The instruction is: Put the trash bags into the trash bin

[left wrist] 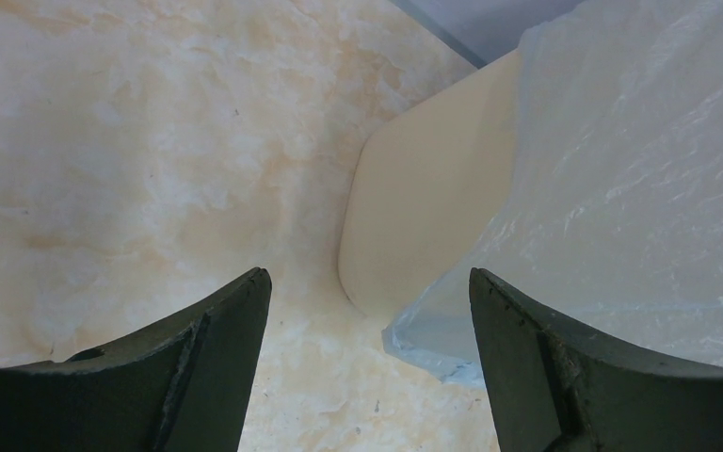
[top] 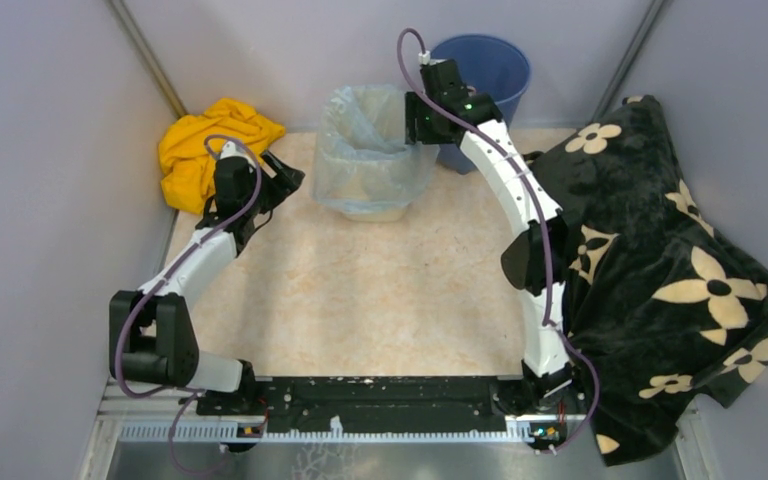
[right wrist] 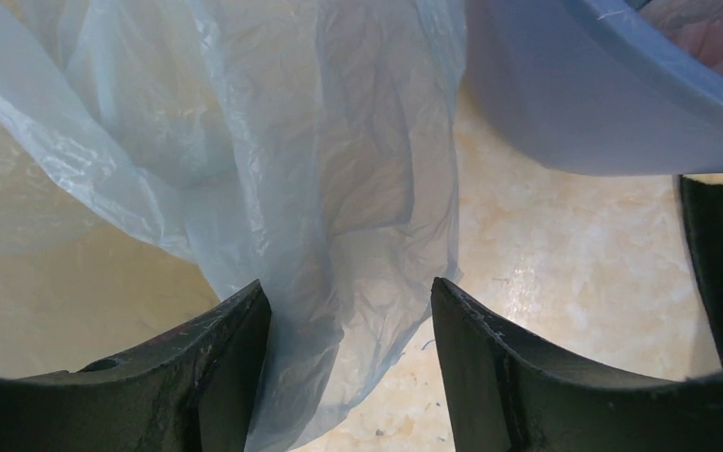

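The cream trash bin stands at the back middle of the table, with a pale-blue translucent trash bag lining it and draped over its rim. My left gripper hovers open just left of the bin; in the left wrist view the bin's wall and the bag's hanging edge lie ahead of my left gripper, touching neither finger. My right gripper is at the bin's right rim. Its jaws stand apart, and a loose fold of the bag hangs between them at my right gripper, unpinched.
A round blue bucket stands right behind the right gripper and shows close in the right wrist view as the bucket. A yellow cloth lies back left. A black flowered blanket covers the right side.
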`<state>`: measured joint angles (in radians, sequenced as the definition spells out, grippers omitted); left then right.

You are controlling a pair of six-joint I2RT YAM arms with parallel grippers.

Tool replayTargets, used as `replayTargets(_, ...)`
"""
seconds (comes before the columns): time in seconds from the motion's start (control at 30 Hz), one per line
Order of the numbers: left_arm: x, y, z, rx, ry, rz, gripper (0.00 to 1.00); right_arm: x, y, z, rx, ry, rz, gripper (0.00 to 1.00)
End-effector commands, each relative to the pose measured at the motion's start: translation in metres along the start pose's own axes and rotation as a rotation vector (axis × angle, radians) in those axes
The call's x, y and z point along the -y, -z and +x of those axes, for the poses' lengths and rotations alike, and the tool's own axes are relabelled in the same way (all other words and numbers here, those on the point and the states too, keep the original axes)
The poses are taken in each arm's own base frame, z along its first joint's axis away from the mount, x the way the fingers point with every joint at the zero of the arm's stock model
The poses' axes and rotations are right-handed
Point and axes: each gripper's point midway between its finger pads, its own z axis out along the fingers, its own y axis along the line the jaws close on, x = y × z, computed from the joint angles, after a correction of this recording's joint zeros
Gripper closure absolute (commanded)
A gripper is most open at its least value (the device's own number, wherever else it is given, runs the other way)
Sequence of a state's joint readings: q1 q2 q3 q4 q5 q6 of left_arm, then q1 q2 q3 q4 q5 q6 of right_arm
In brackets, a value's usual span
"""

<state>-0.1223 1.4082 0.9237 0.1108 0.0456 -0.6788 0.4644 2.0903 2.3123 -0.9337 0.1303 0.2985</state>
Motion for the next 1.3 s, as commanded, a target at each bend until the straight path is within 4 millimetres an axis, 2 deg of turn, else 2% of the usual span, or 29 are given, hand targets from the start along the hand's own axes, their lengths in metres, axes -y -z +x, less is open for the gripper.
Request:
replayTargets(0.0,0.003,-0.002,-0.008,0.017,-0.015,0.007,0.17,-0.015,-0.005,0.0,-0.002,0.027,-0.022,0.38)
replayTargets(0.2,0.0,-0.003,-0.002,0.008,-0.008,0.008,0.17,-0.024,-0.014,0.015,-0.052,0.061,-0.036,0.44)
replayTargets(0.27,-0.001,-0.003,-0.001,0.006,-0.006,0.009,0.17,-0.026,-0.015,0.018,-0.06,0.065,-0.038,0.54)
replayTargets(0.33,-0.001,-0.003,0.001,0.004,-0.005,0.009,0.17,-0.026,-0.014,0.018,-0.063,0.068,-0.04,0.69)
replayTargets(0.37,-0.001,-0.003,0.001,0.004,-0.005,0.009,0.17,-0.026,-0.013,0.017,-0.062,0.072,-0.041,0.73)
replayTargets(0.53,-0.002,0.0,0.003,0.001,-0.005,0.012,0.17,-0.025,0.009,0.008,-0.042,0.094,-0.054,0.83)
replayTargets(0.6,-0.002,0.003,0.005,-0.004,-0.003,0.017,0.17,-0.023,0.023,0.002,-0.033,0.111,-0.056,0.94)
replayTargets(0.67,0.0,0.008,0.007,-0.01,0.0,0.029,0.17,-0.02,0.033,0.004,-0.051,0.134,-0.06,1.0)
replayTargets(0.73,0.003,0.014,0.008,-0.014,0.003,0.046,0.17,-0.015,0.04,0.016,-0.091,0.165,-0.054,1.0)
replayTargets(0.9,0.011,0.029,0.01,-0.024,0.003,0.09,0.17,-0.006,0.045,0.061,-0.197,0.209,-0.088,1.0)
replayTargets(1.1,0.025,0.046,0.004,-0.013,0.001,0.141,0.16,0.001,0.066,0.084,-0.229,0.22,-0.108,1.0)
replayTargets(1.27,0.034,0.049,0.009,-0.047,0.044,0.217,0.15,-0.008,0.092,0.082,-0.216,0.221,-0.182,1.0)
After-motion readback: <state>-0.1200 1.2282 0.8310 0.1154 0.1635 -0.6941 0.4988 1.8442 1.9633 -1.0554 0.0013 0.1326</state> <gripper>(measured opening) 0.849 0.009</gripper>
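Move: The trash bag's right rim fold hangs almost between the right fingers, about 2 cm left of that hand, level with it fore and aft, and 3 cm below. The lined cream bin's middle is some 7 cm left, 1 cm farther out and 15 cm down; the blue bin is about 13 cm right, 11 cm ahead and 15 cm down. From the left hand, the fold lies roughly 18 cm right, 5 cm ahead and 4 cm up. Ease the right gripper down and left about 3 cm onto the bag's rim fold and shut its fingers to pinch the plastic. Then haul the fold back some 10 cm and a little right, tipping the fingers down and turning the wrist slightly counter-clockwise. Late on, draw the open left gripper back and up, about 4 cm back. ##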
